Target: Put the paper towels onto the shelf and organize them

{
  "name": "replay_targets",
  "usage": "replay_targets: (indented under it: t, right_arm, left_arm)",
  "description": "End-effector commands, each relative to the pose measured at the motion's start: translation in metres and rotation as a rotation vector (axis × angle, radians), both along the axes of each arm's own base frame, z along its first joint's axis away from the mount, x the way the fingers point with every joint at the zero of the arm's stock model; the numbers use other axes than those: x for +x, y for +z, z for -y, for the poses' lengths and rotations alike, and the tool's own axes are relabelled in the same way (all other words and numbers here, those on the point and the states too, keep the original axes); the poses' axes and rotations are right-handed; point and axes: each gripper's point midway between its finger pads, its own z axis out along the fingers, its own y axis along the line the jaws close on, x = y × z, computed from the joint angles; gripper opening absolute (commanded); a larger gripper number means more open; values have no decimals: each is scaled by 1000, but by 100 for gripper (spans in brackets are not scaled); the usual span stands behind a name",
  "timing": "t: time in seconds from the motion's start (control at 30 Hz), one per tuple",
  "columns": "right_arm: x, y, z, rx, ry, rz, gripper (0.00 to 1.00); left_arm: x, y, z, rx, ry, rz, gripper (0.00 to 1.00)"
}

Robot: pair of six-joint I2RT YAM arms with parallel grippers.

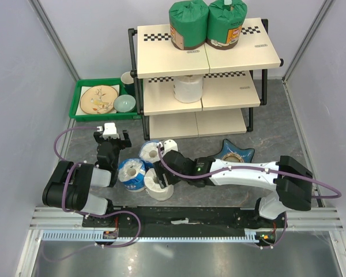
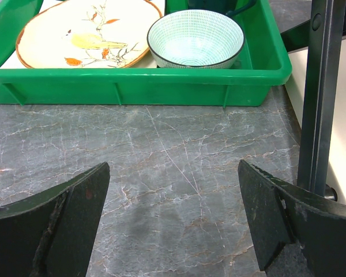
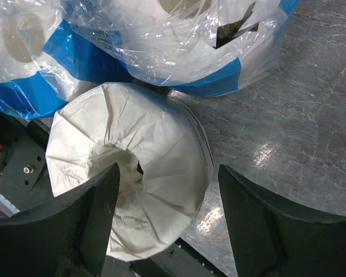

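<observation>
Two green-wrapped paper towels [image 1: 188,24] [image 1: 226,24] stand on the top board of the shelf [image 1: 259,52], and a plain white one [image 1: 188,88] sits on the middle board. On the table lie two blue-and-white rolls [image 1: 131,173] [image 1: 150,153] and a plain white roll [image 1: 157,188]. My right gripper [image 1: 163,175] hangs over that white roll [image 3: 132,167], open. In the right wrist view one finger is over the core and the other is outside the roll's wall, clear of it [image 3: 167,170]. My left gripper [image 1: 111,138] is open and empty above bare table [image 2: 173,219].
A green tray [image 1: 78,101] with a plate and a bowl sits left of the shelf [image 2: 138,86]. A dark mug [image 1: 127,79] stands in it, behind the bowl. A blue star-shaped dish [image 1: 237,153] lies right of the rolls. The shelf's black post [image 2: 320,92] is close to my left gripper's right side.
</observation>
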Motion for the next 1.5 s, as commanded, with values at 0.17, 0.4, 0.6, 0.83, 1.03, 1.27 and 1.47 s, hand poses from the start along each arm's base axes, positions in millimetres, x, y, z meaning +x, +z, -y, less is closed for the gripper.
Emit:
replay_targets:
  t: [0.17, 0.4, 0.6, 0.83, 1.03, 1.27, 1.47]
  right_arm:
    - [8, -14, -2, -57, -47, 22, 49]
    - [17, 24, 13, 0, -110, 90, 25]
    - [33, 102, 59, 9, -226, 230, 25]
    - [67, 183, 142, 29, -450, 405, 27]
    - [117, 232, 197, 14, -585, 489, 26]
    - [169, 260, 227, -35, -673, 540, 26]
    - [197, 269, 245, -27, -727, 545, 25]
  left_arm:
    - [6, 15, -1, 3, 3, 53, 99]
    - [6, 15, -1, 1, 3, 55, 99]
    - [6, 15, -1, 3, 3, 55, 99]
    - [6, 15, -1, 2, 3, 53, 99]
    - [6, 15, -1, 1, 3, 55, 99]
    - [6, 15, -1, 3, 3, 53, 99]
    - [6, 15, -1, 3, 3, 55, 99]
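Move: My open right hand is above the rim of the last loose white roll. Its middle lies about 3 cm to my left, 2 cm back and 5 cm down. The far blue roll is some 9 cm ahead and 4 cm left, the near blue one 13 cm left and 1 cm ahead. The star-shaped dish sits about 24 cm right and 6 cm ahead. From my left hand the white roll is roughly 21 cm back and 20 cm right. I sink my right hand about a centimetre and close the fingers on the right-hand wall of the white roll, one finger in the core and one outside. Then I lift it clear, swinging up and right about 24 cm each and some 18 cm forward, towards the right half of the middle shelf, turning clockwise about 40 degrees while the fingertips tilt up. ##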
